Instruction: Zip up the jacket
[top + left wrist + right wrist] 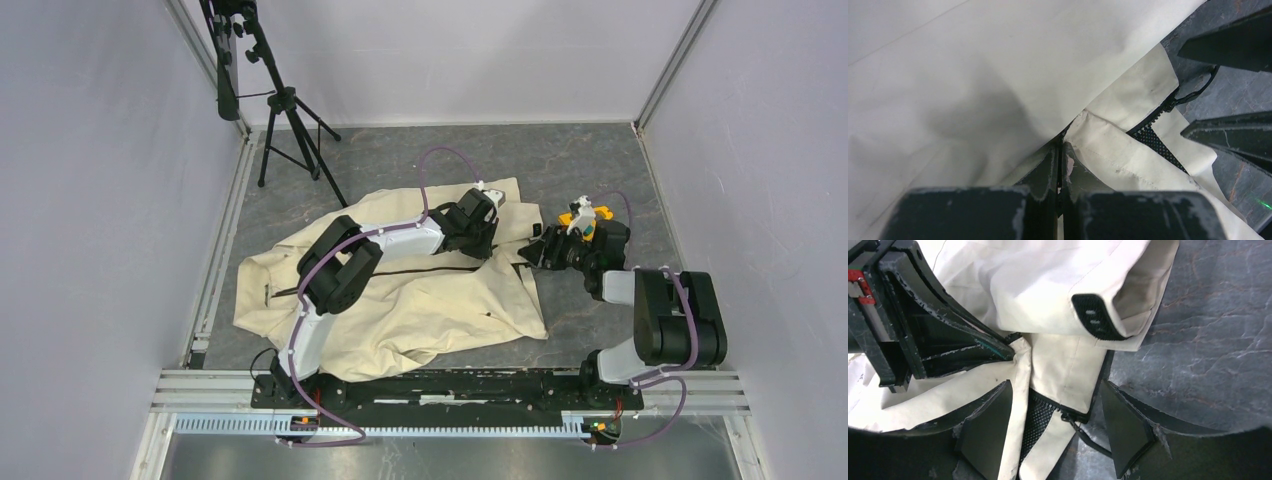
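Observation:
The cream jacket (pixel 440 300) lies wrinkled on the grey table, with its dark zipper line (pixel 400 275) running across it. My left gripper (pixel 1061 150) is shut, pinching a fold of jacket fabric near the zipper's end; it also shows in the right wrist view as the left gripper (pixel 1010 347). My right gripper (pixel 1056 385) is open and straddles the jacket's edge. The zipper pull (pixel 1073 417) and black mesh lining (pixel 1038 417) lie between its fingers, untouched. In the left wrist view, the right fingers (pixel 1233 135) stand just right of the zipper (pixel 1168 107).
A black tripod (pixel 290 110) stands at the back left. A sleeve cuff with a black tab (pixel 1095 317) lies just beyond the right gripper. Grey walls enclose the table, and a metal rail (pixel 450 385) runs along its near edge.

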### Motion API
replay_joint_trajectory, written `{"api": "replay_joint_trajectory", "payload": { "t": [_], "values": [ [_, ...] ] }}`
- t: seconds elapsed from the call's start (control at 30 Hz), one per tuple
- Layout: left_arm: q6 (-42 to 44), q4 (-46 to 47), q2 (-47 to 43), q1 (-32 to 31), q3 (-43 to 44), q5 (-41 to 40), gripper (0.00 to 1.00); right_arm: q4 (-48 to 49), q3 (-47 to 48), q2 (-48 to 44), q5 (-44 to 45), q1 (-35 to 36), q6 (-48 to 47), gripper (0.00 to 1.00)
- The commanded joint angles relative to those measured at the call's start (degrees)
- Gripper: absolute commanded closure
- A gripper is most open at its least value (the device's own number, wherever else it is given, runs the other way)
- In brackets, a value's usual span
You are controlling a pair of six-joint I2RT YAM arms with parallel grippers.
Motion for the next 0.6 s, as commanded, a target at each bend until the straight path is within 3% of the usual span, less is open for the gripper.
{"api": "replay_joint_trajectory", "payload": {
  "t": [0.0,0.27,0.57],
  "values": [
    [2.9,-4.1,1.0,-0.1,-2.2,-0.8,0.98,-0.7,2.8,2.4,-2.4,-0.5,-3.3,0.29],
    [3.0,-4.2,1.1,-0.1,-2.1,-0.7,0.98,-1.6,2.5,3.3,-4.5,-0.5,-2.6,0.36],
    [2.9,-4.4,1.4,-0.1,-1.9,-0.8,0.98,0.4,-0.4,-0.2,-6.4,-0.5,-1.1,0.52]
  ]
}}
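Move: The jacket's zip end lies just below the open right fingers: about 1 cm back, level sideways and 3 cm down. Its cord trails back to about 1 cm behind and 3 cm right of the hand. The black tab is some 6 cm straight ahead, and the left fingertips holding the cloth are 8 cm left and 2 cm ahead. From the left hand the zip end is about 8 cm right, 3 cm back, 1 cm lower. Dipping about 1 cm to the zip end, the right hand then eases back and left by roughly 1 cm, turning slightly counter-clockwise, while its wide-open fingers close to about half open around the zip end. The outer finger comes against the far panel's side edge and pushes it inward. The left hand stays still and keeps its pinch on the gathered cloth. ##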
